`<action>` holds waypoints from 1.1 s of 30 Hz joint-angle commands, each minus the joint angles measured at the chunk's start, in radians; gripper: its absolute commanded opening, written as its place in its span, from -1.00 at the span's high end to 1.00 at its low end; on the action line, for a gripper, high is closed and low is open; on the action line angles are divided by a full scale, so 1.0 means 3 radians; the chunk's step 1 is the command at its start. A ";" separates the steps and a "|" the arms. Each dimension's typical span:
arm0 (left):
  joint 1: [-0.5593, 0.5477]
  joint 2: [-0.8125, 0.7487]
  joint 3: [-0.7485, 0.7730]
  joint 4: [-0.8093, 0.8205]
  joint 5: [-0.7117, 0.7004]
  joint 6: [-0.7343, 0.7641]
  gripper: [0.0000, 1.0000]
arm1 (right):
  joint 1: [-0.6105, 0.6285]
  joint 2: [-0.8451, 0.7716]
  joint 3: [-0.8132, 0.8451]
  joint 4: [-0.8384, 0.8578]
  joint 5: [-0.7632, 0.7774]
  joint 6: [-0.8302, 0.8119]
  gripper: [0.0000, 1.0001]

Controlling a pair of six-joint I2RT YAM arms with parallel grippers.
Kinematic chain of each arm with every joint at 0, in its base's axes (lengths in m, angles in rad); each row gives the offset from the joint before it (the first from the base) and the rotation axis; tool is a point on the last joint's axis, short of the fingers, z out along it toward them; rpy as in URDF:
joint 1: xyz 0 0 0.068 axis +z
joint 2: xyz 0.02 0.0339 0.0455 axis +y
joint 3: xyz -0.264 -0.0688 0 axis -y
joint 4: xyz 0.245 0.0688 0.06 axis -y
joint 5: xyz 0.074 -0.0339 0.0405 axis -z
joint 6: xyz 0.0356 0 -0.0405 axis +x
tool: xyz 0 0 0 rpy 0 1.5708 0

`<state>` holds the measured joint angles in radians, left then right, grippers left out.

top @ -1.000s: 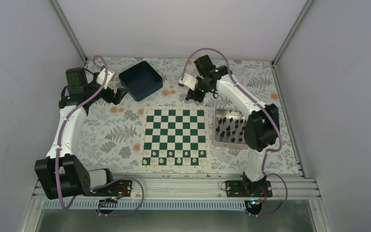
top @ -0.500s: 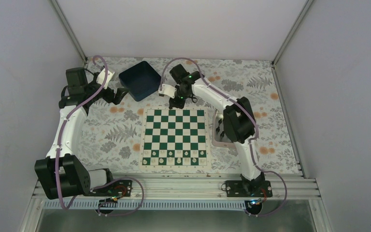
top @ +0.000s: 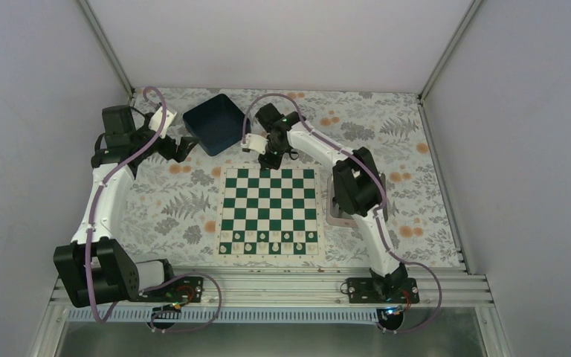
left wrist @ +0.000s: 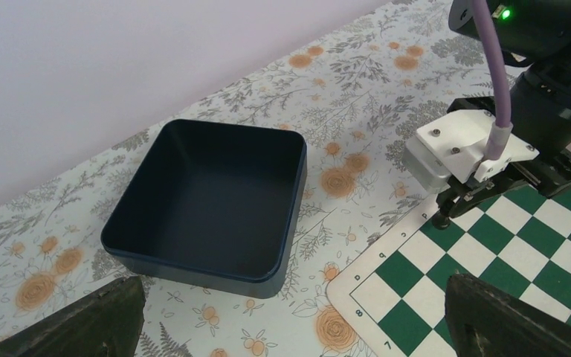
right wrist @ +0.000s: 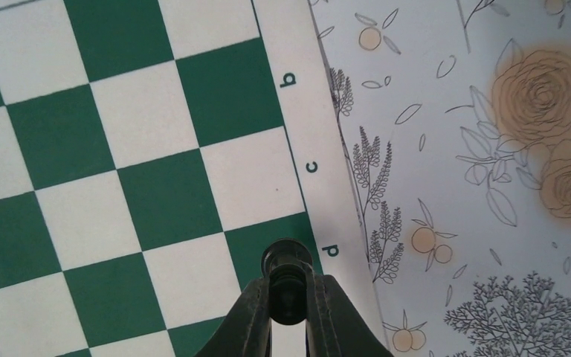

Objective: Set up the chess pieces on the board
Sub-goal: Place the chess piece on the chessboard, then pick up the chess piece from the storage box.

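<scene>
The green and white board [top: 268,201] lies in the middle of the table. My right gripper [top: 271,156] hangs over its far edge, shut on a black chess piece [right wrist: 286,260]. In the right wrist view the piece's base sits over the green square beside the letter d, and the fingers [right wrist: 256,309] pinch its upper part. The left wrist view shows the same piece [left wrist: 441,218] at the board's [left wrist: 520,245] far edge. My left gripper [top: 186,145] stands open and empty to the left of the board, near the blue bin.
An empty dark blue bin [top: 216,123] sits at the back, left of the right gripper. Small white pieces [top: 268,242] line the board's near rows. A silver tray [top: 332,214] right of the board is mostly covered by the right arm.
The right arm has moved slightly left and down to the board's far edge, carrying the black piece. The left arm has not moved.
</scene>
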<state>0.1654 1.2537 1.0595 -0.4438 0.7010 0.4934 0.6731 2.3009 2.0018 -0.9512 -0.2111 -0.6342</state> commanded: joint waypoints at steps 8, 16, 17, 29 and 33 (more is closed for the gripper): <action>-0.0009 -0.0048 -0.0034 0.0017 0.0108 0.0053 -1.00 | 0.0032 0.0098 -0.0090 0.0023 0.0083 0.0030 0.92; -0.0009 -0.0034 -0.0030 -0.0007 0.0133 0.0068 -1.00 | 0.0032 0.0076 -0.0184 0.0038 0.0052 0.0025 0.64; -0.0009 -0.0035 -0.0025 -0.0010 0.0133 0.0068 -1.00 | 0.0033 0.0062 -0.0199 0.0048 0.0057 0.0033 0.53; -0.0009 -0.0120 -0.0035 0.0040 0.0046 0.0017 -1.00 | -0.0295 -0.1188 -0.0885 0.0236 0.0136 0.0162 -0.08; -0.0009 -0.0111 -0.0026 0.0030 0.0061 0.0012 -1.00 | -0.0644 -0.1841 -0.1446 0.0223 0.0170 0.0137 -0.09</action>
<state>0.1654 1.2385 1.0576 -0.4435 0.7074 0.4931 0.5774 1.9133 1.6810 -0.8856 -0.1738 -0.6006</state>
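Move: The black piece in the right fingers is to go onto the green d square in the board's far row, about 1 cm back, 1 cm right and 5 cm below the right hand. The navy bin stands about 13 cm left and 13 cm ahead of this hand, and the tray of black pieces some 29 cm right and 9 cm back. From the left hand the square lies roughly 20 cm right, 2 cm ahead and 24 cm down. Keep the pinch on the black piece and lower the right gripper about 3 cm, easing slightly back and right, down onto the green far-row square. Spread the fingers to about half open to let go of the piece, then lift quickly some 11 cm, swinging right towards the tray's side. ##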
